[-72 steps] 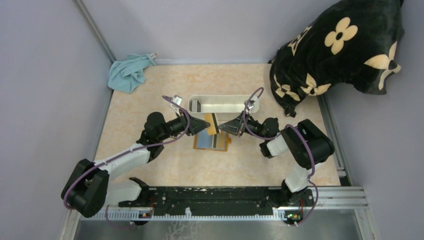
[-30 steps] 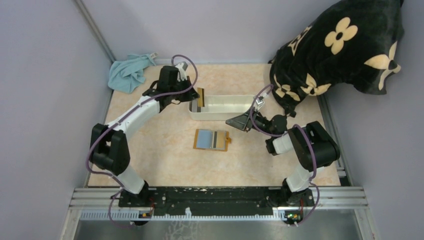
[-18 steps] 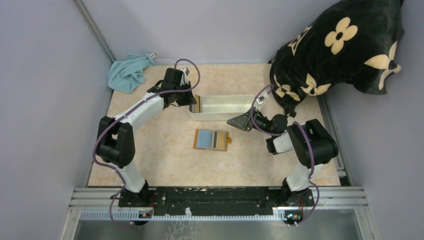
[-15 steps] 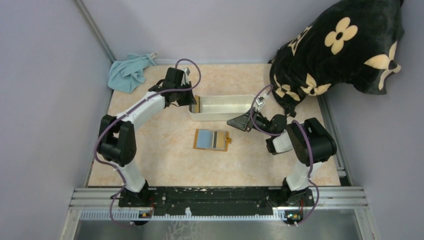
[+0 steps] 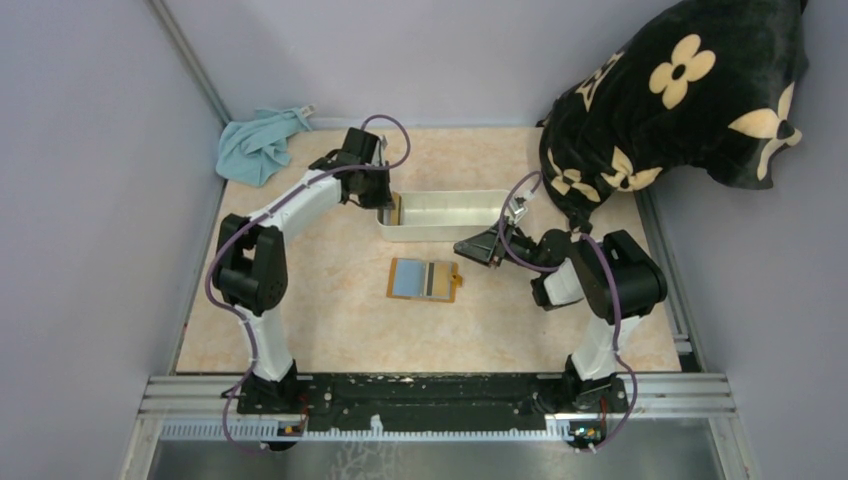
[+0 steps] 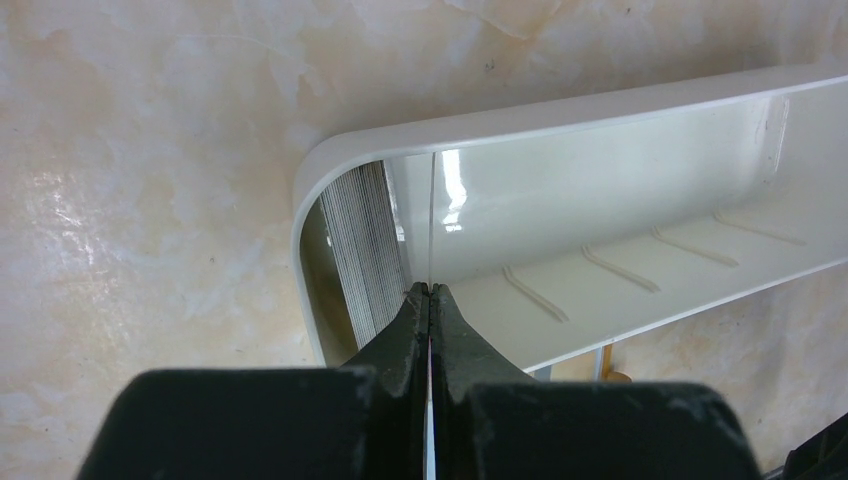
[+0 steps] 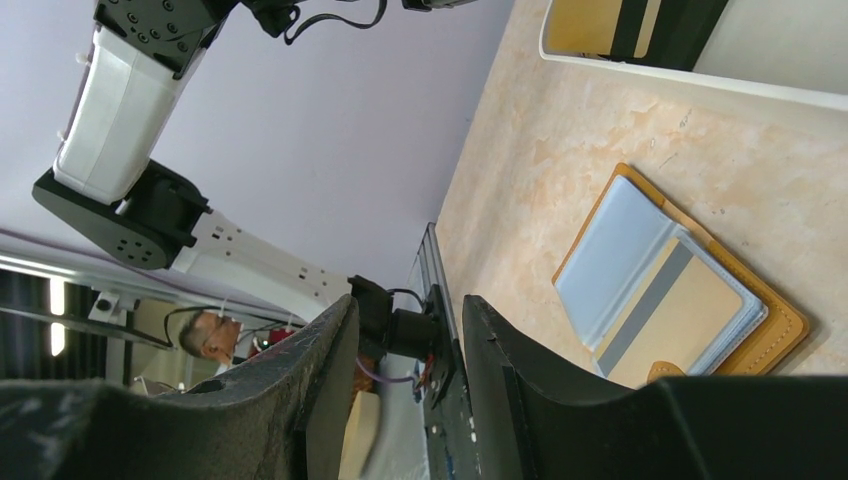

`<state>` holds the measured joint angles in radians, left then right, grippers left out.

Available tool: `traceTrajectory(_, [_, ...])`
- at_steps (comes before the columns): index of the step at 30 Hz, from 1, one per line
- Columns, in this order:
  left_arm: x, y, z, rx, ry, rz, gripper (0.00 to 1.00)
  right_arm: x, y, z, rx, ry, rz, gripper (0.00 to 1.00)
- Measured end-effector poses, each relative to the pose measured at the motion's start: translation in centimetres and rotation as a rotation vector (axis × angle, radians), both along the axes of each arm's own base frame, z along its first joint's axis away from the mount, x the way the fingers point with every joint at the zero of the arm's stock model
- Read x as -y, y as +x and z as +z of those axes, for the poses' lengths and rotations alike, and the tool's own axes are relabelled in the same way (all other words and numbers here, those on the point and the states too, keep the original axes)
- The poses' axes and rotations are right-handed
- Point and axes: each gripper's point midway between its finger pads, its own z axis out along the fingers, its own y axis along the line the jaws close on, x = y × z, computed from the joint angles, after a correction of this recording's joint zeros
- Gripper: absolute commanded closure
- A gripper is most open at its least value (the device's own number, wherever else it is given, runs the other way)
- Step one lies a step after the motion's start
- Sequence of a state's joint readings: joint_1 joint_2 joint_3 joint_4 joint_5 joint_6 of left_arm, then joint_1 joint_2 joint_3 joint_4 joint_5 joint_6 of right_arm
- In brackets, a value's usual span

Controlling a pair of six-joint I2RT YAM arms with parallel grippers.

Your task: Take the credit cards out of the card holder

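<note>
The orange-brown card holder lies open and flat on the table, in front of the white tray. A pale blue face and a tan card with a grey stripe show inside it. My left gripper is shut on a tan-gold credit card, which stands upright inside the tray's left end. That card is edge-on in the left wrist view, a thin line above the gripper. My right gripper hovers open and empty to the holder's right, jaws apart.
A teal cloth lies at the back left corner. A black pillow with cream flowers fills the back right. Grey walls close in both sides, and a metal rail runs along the near edge.
My left arm carried the tan-gold card from above the holder to the tray's left end and lowered it inside. The right gripper drew back a little to the right and opened.
</note>
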<state>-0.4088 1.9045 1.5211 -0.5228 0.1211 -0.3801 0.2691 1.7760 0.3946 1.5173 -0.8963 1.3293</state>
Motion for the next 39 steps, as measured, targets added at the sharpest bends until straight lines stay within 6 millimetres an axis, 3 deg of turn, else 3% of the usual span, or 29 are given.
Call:
traceTrajectory(17, [-0.5, 0.1, -1.8, -0.042, 0.042, 0.026, 1.0, 0.1, 0.0, -0.1, -0.002, -0.002, 0.001, 0.57])
traceTrajectory(28, [-0.4, 0.3, -2.6, -0.054, 0.04, 0.033, 0.7, 0.3, 0.1, -0.1, -0.002, -0.002, -0.001, 0.57])
traceTrajectory(39, [-0.2, 0.5, -1.4, -0.026, 0.024, 0.035, 0.64, 0.4, 0.2, -0.4, -0.011, -0.004, -0.002, 0.57])
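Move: The left hand still holds a card at its upper end, hanging at the left end of the white tray. The spot where that card will go, on the tray floor, lies about 4 cm ahead, 4 cm right and 8 cm below. The grey block stands some 3 cm ahead and 6 cm down, a centimetre left. The open card holder is about 12 cm back and 7 cm right. From the right hand, the spot lies roughly 19 cm ahead, 9 cm left. The left hand lowers the pinched card about 2.5 cm, nearly straight down, into the left end of the white tray just to the right of the grey block, with the fingers' slant hardly changing. Near the bottom its shut fingers part to about a third of their range and let go of the card, and the open hand then starts back up by a good centimetre. ##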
